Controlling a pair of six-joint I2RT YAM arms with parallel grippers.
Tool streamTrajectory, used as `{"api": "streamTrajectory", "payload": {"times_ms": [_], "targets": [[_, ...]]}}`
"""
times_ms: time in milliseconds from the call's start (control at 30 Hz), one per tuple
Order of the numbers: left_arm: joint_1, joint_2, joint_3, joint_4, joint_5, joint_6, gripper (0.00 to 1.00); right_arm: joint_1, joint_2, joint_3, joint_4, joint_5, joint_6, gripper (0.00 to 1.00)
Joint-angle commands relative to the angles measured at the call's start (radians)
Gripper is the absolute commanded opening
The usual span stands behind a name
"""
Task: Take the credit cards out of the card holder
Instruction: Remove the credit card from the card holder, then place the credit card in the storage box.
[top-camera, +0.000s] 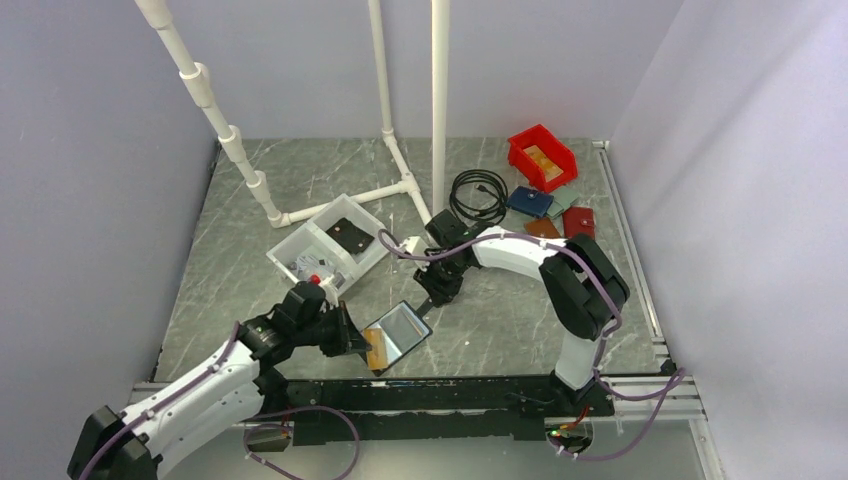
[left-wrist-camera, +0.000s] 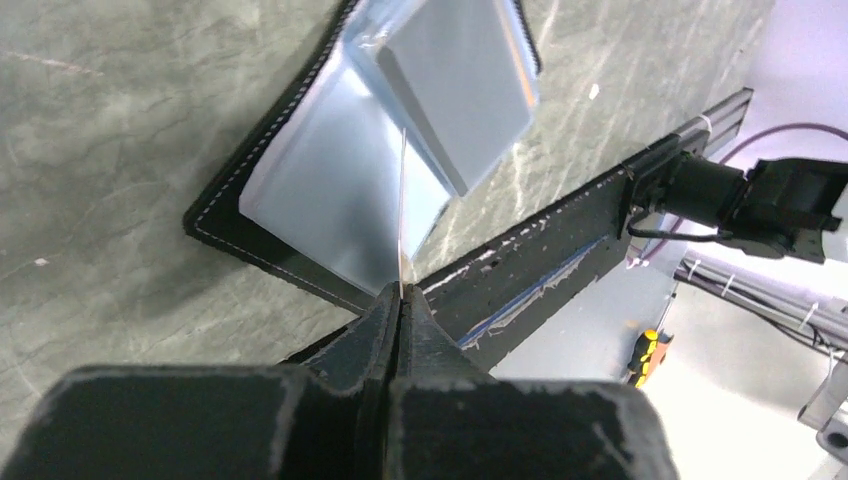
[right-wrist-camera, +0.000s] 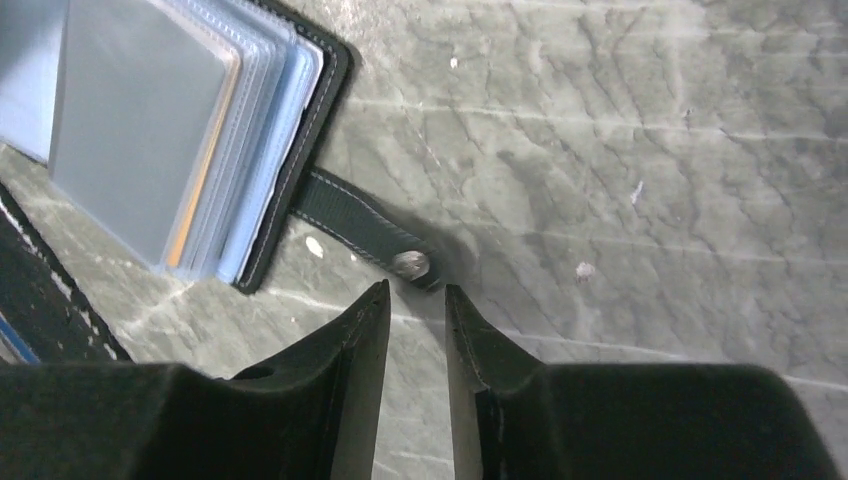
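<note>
The black card holder (top-camera: 402, 329) lies open on the table near the front edge, its clear sleeves fanned. My left gripper (top-camera: 355, 336) is shut on a gold-tan credit card (top-camera: 376, 348) at the holder's near-left corner. In the left wrist view this card (left-wrist-camera: 402, 200) shows edge-on as a thin line rising from the left gripper (left-wrist-camera: 401, 292) over the sleeves. A pale grey card (left-wrist-camera: 465, 90) sits in the upper sleeve. My right gripper (right-wrist-camera: 415, 295) stands open just short of the holder's snap strap (right-wrist-camera: 360, 225), touching nothing.
A white bin (top-camera: 325, 245) stands behind the left arm. A red bin (top-camera: 542, 157), a coiled black cable (top-camera: 478, 193) and several wallets (top-camera: 560, 215) sit at the back right. White pipes (top-camera: 438, 100) rise at the back. A black rail (top-camera: 450, 395) runs along the near edge.
</note>
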Motion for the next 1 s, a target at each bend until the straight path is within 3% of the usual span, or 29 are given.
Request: {"api": "streamTrajectory", "payload": {"times_ms": [0, 233, 567, 767, 967], "targets": [[-0.001, -0.073, 0.058, 0.005, 0.057, 0.085, 0.00, -0.024, -0.096, 0.016, -0.055, -0.093, -0.100, 0.32], [-0.001, -0.102, 0.055, 0.214, 0.158, 0.241, 0.00, -0.080, -0.234, 0.019, -0.162, -0.306, -0.252, 0.41], [-0.001, 0.104, 0.120, 0.531, 0.251, 0.398, 0.00, -0.271, -0.401, 0.028, -0.295, -0.554, -0.400, 0.48], [-0.001, 0.217, 0.257, 0.513, 0.265, 0.490, 0.00, -0.380, -0.446, 0.030, -0.322, -0.655, -0.419, 0.50], [0.010, 0.315, 0.449, 0.394, 0.261, 0.620, 0.00, -0.457, -0.477, 0.004, -0.308, -0.726, -0.420, 0.55]]}}
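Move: Between the shut left fingers, already out of the card holder, is the gold credit card; the right gripper it is taken to is about 12 cm to the right, 10 cm farther out and 4 cm lower. The card holder lies 3 cm ahead, 4 cm right and 6 cm below, the grey bin some 20 cm ahead and 7 cm left. From the right hand, the held card is about 10 cm left, 9 cm back and a little higher; the holder is 8 cm left, 7 cm back. Lifting the pinched card away from above the holder, the left hand climbs about 13 cm while swinging right and, later, forward, tipping its fingers up some 40 degrees and turning clockwise. The right hand leaves the holder's strap, rising about 16 cm and then drifting 6 cm right; it rolls to point more to the left as its fingers open towards the card. ##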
